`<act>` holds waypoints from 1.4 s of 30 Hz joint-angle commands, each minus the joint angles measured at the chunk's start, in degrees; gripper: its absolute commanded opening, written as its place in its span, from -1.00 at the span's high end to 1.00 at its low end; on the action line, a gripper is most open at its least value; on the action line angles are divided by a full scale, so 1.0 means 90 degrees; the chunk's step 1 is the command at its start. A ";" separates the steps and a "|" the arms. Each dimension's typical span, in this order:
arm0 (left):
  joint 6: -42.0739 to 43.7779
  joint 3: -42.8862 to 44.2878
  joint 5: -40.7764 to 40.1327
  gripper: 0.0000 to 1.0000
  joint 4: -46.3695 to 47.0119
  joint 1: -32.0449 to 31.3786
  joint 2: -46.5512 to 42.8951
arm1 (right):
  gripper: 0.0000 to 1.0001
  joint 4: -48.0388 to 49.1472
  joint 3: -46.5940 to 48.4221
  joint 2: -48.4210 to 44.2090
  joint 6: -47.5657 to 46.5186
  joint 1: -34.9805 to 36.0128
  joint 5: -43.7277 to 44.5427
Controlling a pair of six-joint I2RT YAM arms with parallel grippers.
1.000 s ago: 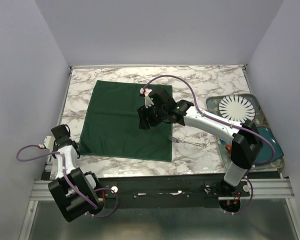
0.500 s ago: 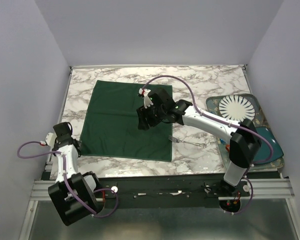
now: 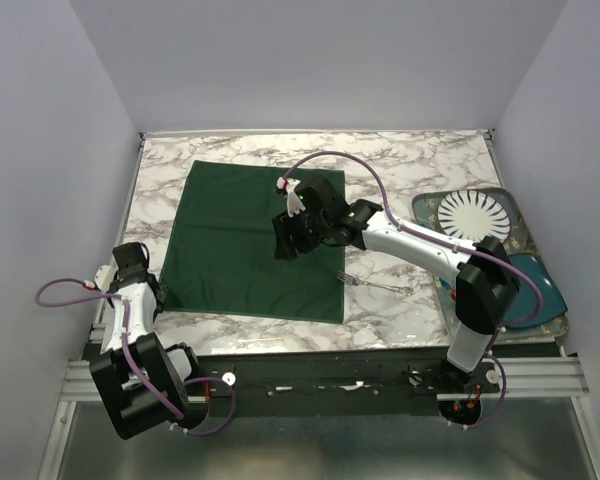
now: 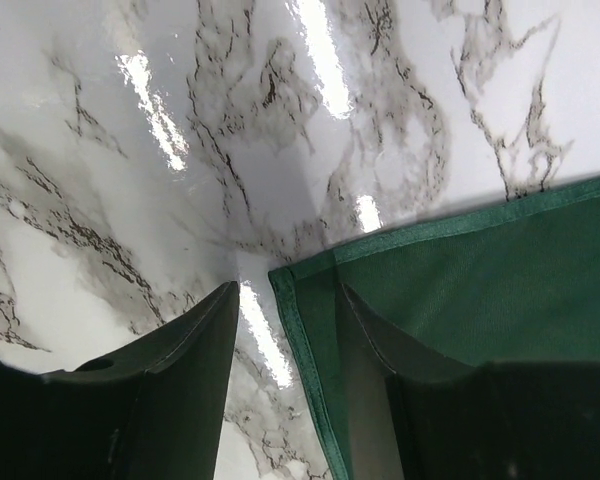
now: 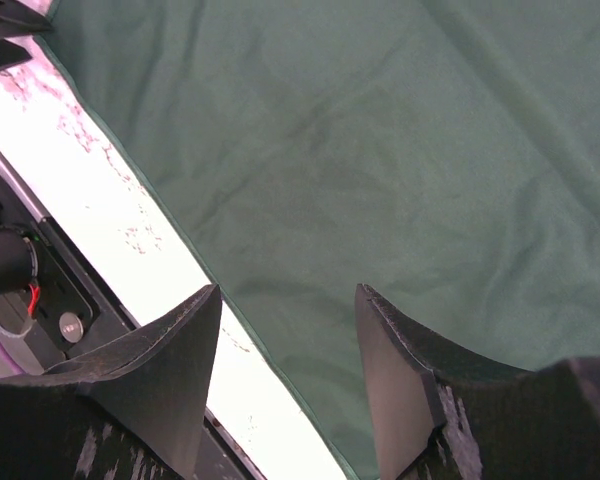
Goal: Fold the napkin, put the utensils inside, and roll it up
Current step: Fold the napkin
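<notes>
The napkin [image 3: 250,235] lies spread flat on the marble table [image 3: 400,160], a dark green square. The fork [image 3: 376,284] rests on the marble just off the napkin's near right corner. My left gripper [image 3: 150,285] stands open at the napkin's near left corner. In the left wrist view the hemmed corner of the napkin [image 4: 480,270] lies between the open fingers [image 4: 185,350], with my left gripper [image 4: 285,320] low over the table. My right gripper [image 3: 286,244] hovers open above the middle right of the cloth. In the right wrist view my right gripper [image 5: 285,340] holds nothing above the napkin [image 5: 330,150].
A tray [image 3: 517,205] sits at the table's right edge with a white ribbed plate [image 3: 470,213] and a teal oval dish [image 3: 535,295]. Purple walls close in the left, right and back. The metal rail [image 3: 320,378] runs along the near edge.
My left arm has stayed at the napkin's near left corner and its gripper has opened. My right gripper has drifted slightly left over the cloth.
</notes>
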 commanded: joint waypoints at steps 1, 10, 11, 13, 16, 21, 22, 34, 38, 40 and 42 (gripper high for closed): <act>-0.0048 0.0103 -0.0362 -0.04 -0.0014 -0.0023 0.0205 | -0.28 0.0164 -0.0175 -0.0163 0.0005 -0.0062 -0.0050; 0.0030 0.0269 -0.0421 0.23 0.0065 -0.0121 0.0879 | -0.28 0.0408 -0.0409 -0.0349 0.0035 -0.0092 0.0028; 0.0050 0.0299 -0.0401 0.28 0.0074 -0.0131 0.0947 | -0.28 0.0447 -0.0458 -0.0378 0.0044 -0.0101 0.0028; 0.0001 0.0250 -0.0372 0.48 0.0084 -0.0170 0.0968 | -0.28 0.0555 -0.0604 -0.0446 0.0054 -0.0111 0.0067; 0.0069 0.0250 -0.0410 0.81 0.0114 -0.0160 0.0958 | -0.28 0.0662 -0.0809 -0.0603 0.0045 -0.0131 0.0096; 0.0381 0.0367 -0.0430 1.00 0.0114 -0.0160 0.0714 | -0.28 0.0760 -0.1151 -0.0953 -0.0004 -0.0140 0.0135; 0.0508 0.0406 -0.0411 1.00 0.0036 -0.0160 0.0627 | -0.28 0.0780 -0.1296 -0.1013 -0.0004 -0.0131 0.0155; 0.0723 0.0972 -0.0421 1.00 -0.0316 -0.0160 -0.1054 | -0.29 0.0848 -0.2128 -0.1785 0.0015 -0.0150 0.0077; 0.0733 0.1197 -0.0469 1.00 -0.0384 -0.0141 -0.1151 | -0.28 0.0838 -0.2128 -0.1794 0.0054 -0.0170 -0.0001; 0.0811 0.1236 -0.0518 1.00 -0.0394 -0.0092 -0.1229 | -0.28 0.0838 -0.2138 -0.1814 0.0083 -0.0170 -0.0021; 0.0880 0.1295 -0.0576 1.00 -0.0404 -0.0072 -0.1317 | -0.28 0.0838 -0.2128 -0.1814 0.0093 -0.0189 -0.0040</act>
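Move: The napkin's near-left corner lies right at the open left fingertips, about 1 cm to their left and 1 cm below; the table's left rail is some 12 cm farther left, level with it. From the right hand that corner is about 28 cm left, 11 cm back and 14 cm down. The near-right corner lies some 13 cm right and 14 cm back of the right hand; the fork's middle is about 20 cm right and 5 cm back. Ease the left gripper about 1 cm left and forward, low over the table, while shutting its fingers to pinch the napkin's near-left corner, then lift it some 9 cm, drifting forward and tilting the wrist about 15 degrees. Meanwhile bring the right gripper, fingers still open and clear of the cloth, about 6 cm right and back towards the near-right corner. ##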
